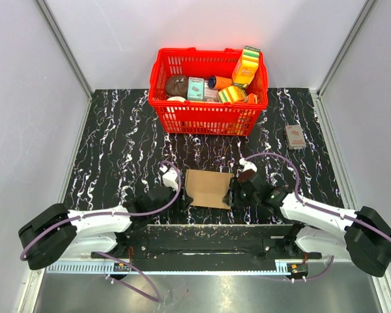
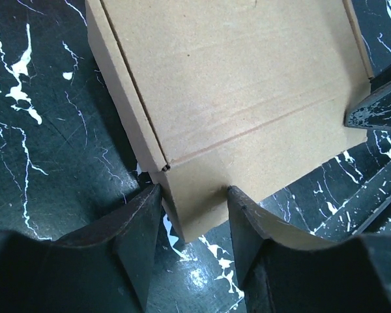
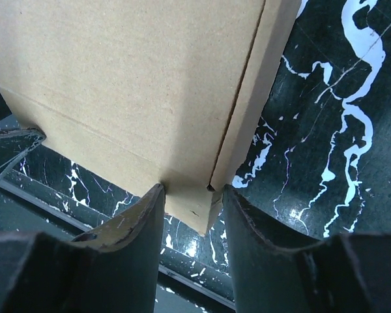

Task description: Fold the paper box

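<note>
The paper box (image 1: 207, 188) is a flat brown cardboard mailer lying on the black marbled table, between the two arms. My left gripper (image 1: 180, 193) is at its near left corner. In the left wrist view that corner of the paper box (image 2: 234, 98) sits between the jaws of the left gripper (image 2: 194, 189), and both fingers touch it. My right gripper (image 1: 234, 193) is at the near right corner. In the right wrist view the paper box (image 3: 130, 91) has this corner between the jaws of the right gripper (image 3: 193, 188), which touch the cardboard on each side.
A red basket (image 1: 208, 119) full of small colourful items stands at the back centre. A small reddish packet (image 1: 294, 136) lies at the right. A black rail (image 1: 208, 235) runs along the near edge just in front of the box. White walls close in the table.
</note>
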`<action>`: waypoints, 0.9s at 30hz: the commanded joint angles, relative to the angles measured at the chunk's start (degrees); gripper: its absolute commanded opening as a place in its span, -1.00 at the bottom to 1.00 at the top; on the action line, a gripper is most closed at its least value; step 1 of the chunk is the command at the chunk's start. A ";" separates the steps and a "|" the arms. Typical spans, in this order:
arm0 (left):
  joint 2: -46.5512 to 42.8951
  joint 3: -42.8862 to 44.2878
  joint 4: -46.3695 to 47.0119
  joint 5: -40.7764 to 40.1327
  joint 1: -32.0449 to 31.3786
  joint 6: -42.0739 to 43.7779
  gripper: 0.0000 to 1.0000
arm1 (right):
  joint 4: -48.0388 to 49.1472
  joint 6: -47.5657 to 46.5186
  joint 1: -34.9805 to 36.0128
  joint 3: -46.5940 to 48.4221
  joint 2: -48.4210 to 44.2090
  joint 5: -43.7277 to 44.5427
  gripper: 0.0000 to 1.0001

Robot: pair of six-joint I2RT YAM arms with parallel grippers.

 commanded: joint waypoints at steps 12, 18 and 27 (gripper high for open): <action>4.45 -0.16 7.28 -1.09 -0.28 1.70 -0.06 | 3.78 -1.97 0.35 -0.09 2.02 1.67 -0.08; 0.59 -0.16 4.47 -1.97 -0.28 2.22 -0.06 | 1.15 -2.67 0.35 0.96 -1.41 2.46 0.04; -1.35 0.28 2.45 -2.85 -0.28 2.93 -0.05 | -5.00 -4.43 0.35 4.56 -6.68 6.58 0.39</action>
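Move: The closed paper box lies between the hands, its near corners between their half-open fingers. From the left hand the box's middle is about 5 cm ahead, 7 cm right and 1 cm lower; from the right hand, about 5 cm ahead, 7 cm left and 2 cm lower. The red basket stands some 32 cm ahead of the left hand and 8 cm right, its middle some 4 cm higher. A small carton is roughly 22 cm ahead of the right hand, 23 cm right and 3 cm lower. Down together first, both hands sink about 1 cm with fingertips still straddling and touching the paper box's near corners, creeping forward slightly. Then they rise: the left some 2 cm, opening unchanged, tips staying close around its corner; the right nearly 3 cm, opening its fingers as it comes free of its corner. ##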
